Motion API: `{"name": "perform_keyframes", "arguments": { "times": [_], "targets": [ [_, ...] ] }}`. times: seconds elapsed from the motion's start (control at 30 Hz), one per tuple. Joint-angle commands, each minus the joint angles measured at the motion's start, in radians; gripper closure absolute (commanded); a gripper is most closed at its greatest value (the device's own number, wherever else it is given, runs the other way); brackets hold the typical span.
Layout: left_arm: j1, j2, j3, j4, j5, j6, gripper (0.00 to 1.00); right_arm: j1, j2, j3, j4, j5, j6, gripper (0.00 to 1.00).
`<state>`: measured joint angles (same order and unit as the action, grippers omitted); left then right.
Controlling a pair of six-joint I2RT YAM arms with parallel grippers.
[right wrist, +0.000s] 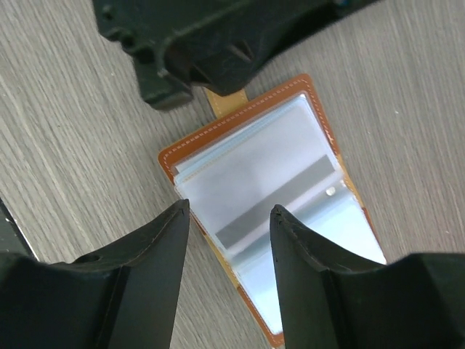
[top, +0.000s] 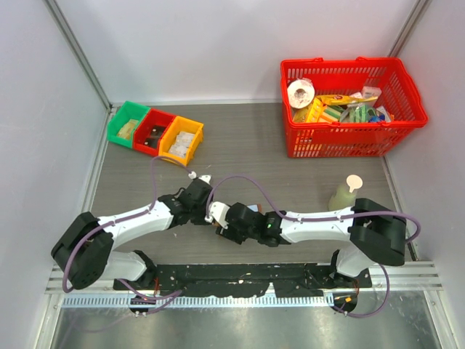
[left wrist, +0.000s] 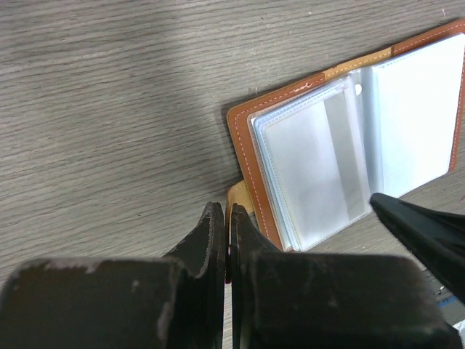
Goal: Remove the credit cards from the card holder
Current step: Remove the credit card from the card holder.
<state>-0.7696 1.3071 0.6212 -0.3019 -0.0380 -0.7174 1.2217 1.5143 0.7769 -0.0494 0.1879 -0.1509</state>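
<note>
The brown card holder [left wrist: 251, 156] lies open on the wooden table, showing clear sleeves. A pale credit card [left wrist: 312, 174] with a grey stripe sits in the top sleeve. My left gripper [left wrist: 227, 211] is shut on the holder's tan tab [left wrist: 237, 195] at its edge. In the right wrist view, the holder [right wrist: 171, 156] and the card [right wrist: 269, 171] lie below my right gripper [right wrist: 229, 211]. That gripper is open, hangs over the sleeves and has nothing between its fingers. From above, both grippers, left [top: 207, 211] and right [top: 225, 222], meet near the table's front middle and hide most of the holder.
A red basket [top: 352, 109] full of items stands at the back right. Green [top: 128, 123], red [top: 154, 131] and yellow [top: 182, 140] bins sit at the back left. A pale bottle [top: 343, 195] stands just behind the right arm.
</note>
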Motion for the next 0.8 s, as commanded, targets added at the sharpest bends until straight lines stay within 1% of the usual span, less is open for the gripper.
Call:
{"name": "perform_keyframes", "arguments": {
  "times": [0.0,0.27,0.33,0.4,0.5,0.53,0.57,0.67,0.77],
  "targets": [
    [-0.003,0.000,0.020,0.026,-0.008,0.018,1.00,0.016,0.046,0.012,0.092,-0.024,-0.010,0.46],
    [-0.003,0.003,0.011,0.040,0.018,0.012,1.00,0.018,0.104,0.005,0.132,-0.013,-0.007,0.47],
    [-0.004,0.004,0.009,0.040,0.026,0.013,1.00,0.018,0.107,-0.001,0.146,-0.005,-0.001,0.48],
    [-0.003,0.004,0.008,0.041,0.033,0.015,1.00,0.016,0.104,-0.008,0.157,0.001,0.004,0.53],
    [-0.003,-0.003,0.003,0.037,0.033,0.027,1.00,0.016,0.096,-0.011,0.160,0.001,0.016,0.66],
    [-0.003,-0.003,0.000,0.037,0.033,0.032,1.00,0.015,0.093,-0.011,0.161,-0.002,0.016,0.69],
    [-0.003,-0.005,-0.001,0.035,0.033,0.038,1.00,0.012,0.090,-0.011,0.164,-0.008,0.023,0.74],
    [-0.005,0.001,-0.006,0.033,0.067,0.056,1.00,0.001,0.075,-0.021,0.181,-0.042,0.040,0.78],
    [-0.005,0.004,-0.005,0.024,0.076,0.064,1.00,-0.013,0.063,-0.024,0.191,-0.057,0.062,0.88]
  ]
}}
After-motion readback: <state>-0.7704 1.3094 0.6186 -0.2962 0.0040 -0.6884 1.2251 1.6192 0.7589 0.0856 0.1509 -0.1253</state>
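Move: The right hand, fingers open, is above the near edge of the card holder. The middle of the clear card sleeve is about 4 cm ahead and 3 cm lower. The strap tab lies some 2 cm ahead and 5 cm to its left, the holder's white far page about 6 cm ahead and 7 cm right. From the left hand, closed at the strap tab, the sleeve is about 5 cm right, 2 cm forward, and 1 cm down. The right fingertips come down onto the near corner of the clear sleeve, at its strap end, and close on its edge. The hand first sinks about 2.5 cm, then stays low and creeps left, some 1.5 cm in all, as the fingers shut. The left hand stays almost in place, keeping the strap tab between its closed tips. ##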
